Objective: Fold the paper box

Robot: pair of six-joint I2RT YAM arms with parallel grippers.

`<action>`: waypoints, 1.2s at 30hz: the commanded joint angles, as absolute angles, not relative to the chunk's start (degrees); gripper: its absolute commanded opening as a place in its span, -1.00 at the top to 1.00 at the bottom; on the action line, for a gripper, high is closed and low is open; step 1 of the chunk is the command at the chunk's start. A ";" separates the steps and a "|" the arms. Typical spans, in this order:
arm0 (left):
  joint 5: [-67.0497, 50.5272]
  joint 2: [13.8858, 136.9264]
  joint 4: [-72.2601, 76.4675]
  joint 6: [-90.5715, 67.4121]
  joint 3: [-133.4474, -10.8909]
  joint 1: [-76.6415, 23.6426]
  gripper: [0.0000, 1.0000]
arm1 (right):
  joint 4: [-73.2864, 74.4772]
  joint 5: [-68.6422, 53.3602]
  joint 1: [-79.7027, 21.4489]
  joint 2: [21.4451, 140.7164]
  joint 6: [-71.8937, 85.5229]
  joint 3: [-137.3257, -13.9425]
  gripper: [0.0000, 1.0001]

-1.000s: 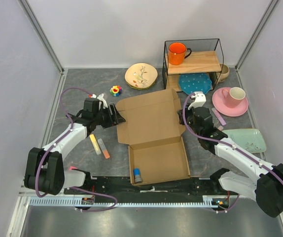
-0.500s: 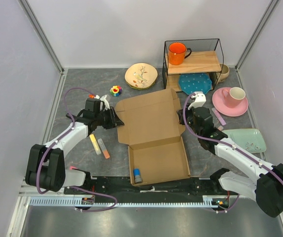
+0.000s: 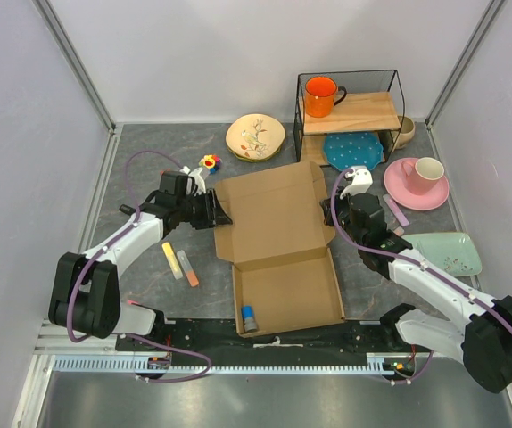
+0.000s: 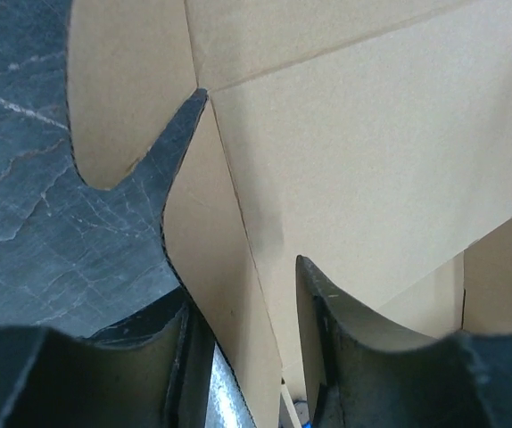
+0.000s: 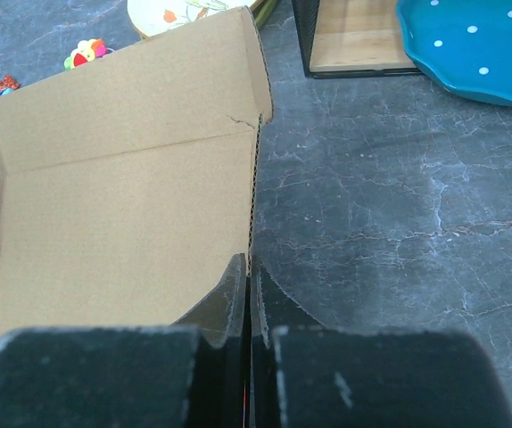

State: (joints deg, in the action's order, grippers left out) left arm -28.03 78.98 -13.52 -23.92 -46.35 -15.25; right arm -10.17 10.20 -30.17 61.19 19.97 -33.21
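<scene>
The paper box [image 3: 274,223] lies open mid-table, brown and unprinted, with its tray [image 3: 288,291] near the arms and its lid spread toward the back. A small blue-capped item [image 3: 250,315] sits in the tray's near left corner. My left gripper [image 3: 218,214] is at the lid's left edge. In the left wrist view its jaws [image 4: 243,294] stand apart around a side flap [image 4: 229,330], with a gap to the right finger [image 4: 327,339]. My right gripper [image 3: 332,214] is shut on the lid's right edge [image 5: 254,178], its fingertips [image 5: 238,285] pressed together on the cardboard.
At the back right stands a black wire shelf [image 3: 350,111] with an orange mug [image 3: 321,95], a blue dotted plate [image 3: 352,149] beneath. A pink cup and saucer [image 3: 417,181] and green plate [image 3: 448,252] lie right. A floral plate [image 3: 255,136], toy flower [image 3: 209,163] and markers [image 3: 179,264] lie left.
My left gripper has moved right and slightly back, reaching the lid's left side flap, which now stands between its jaws. The right arm has kept its pinch and place.
</scene>
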 commanded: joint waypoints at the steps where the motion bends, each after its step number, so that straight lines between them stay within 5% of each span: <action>1: -30.15 78.57 -17.48 -21.01 -48.16 -15.47 0.08 | -11.07 9.58 -30.50 60.12 19.51 -35.68 1.00; 5: -29.80 78.05 -18.89 -20.39 -48.16 -15.73 0.26 | -11.60 9.32 -30.50 60.56 19.60 -35.51 1.00; 10: -26.81 77.70 -18.02 -19.95 -48.69 -17.13 0.97 | -12.22 9.58 -30.50 61.61 19.86 -35.77 1.00; 15: -19.17 72.69 -6.81 -22.67 -46.50 -18.45 0.97 | -9.42 10.98 -30.50 63.98 21.09 -38.93 0.95; 25: -6.68 66.09 16.32 -21.89 -41.05 -21.97 0.96 | -0.18 13.71 -30.50 67.50 20.92 -49.65 0.02; 36: -2.99 66.09 24.17 -12.40 -34.98 -25.22 0.97 | 9.91 14.59 -30.50 66.71 18.55 -50.18 -0.37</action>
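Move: The left hand has its part-open fingers around the paper box lid's left side flap, whose middle lies about 1 cm ahead of the hand point. From there the open tray's middle is roughly 16 cm back, 15 cm right and 7 cm lower, and the flower toy some 14 cm ahead, 4 cm left and 8 cm lower. The right hand already pinches the lid's right edge; the lid's middle is about 11 cm to its left, level fore and aft, some 2 cm lower. Easing back some 1.5 cm, the left hand shuts its fingers on the lid's left flap, then swings it up and forward, ending about 7 cm higher than it began, with the fingers tipping up some 35 degrees. The right hand holds the right edge at first, then follows forward and up while opening wide around that edge, and finally sinks back slightly. ##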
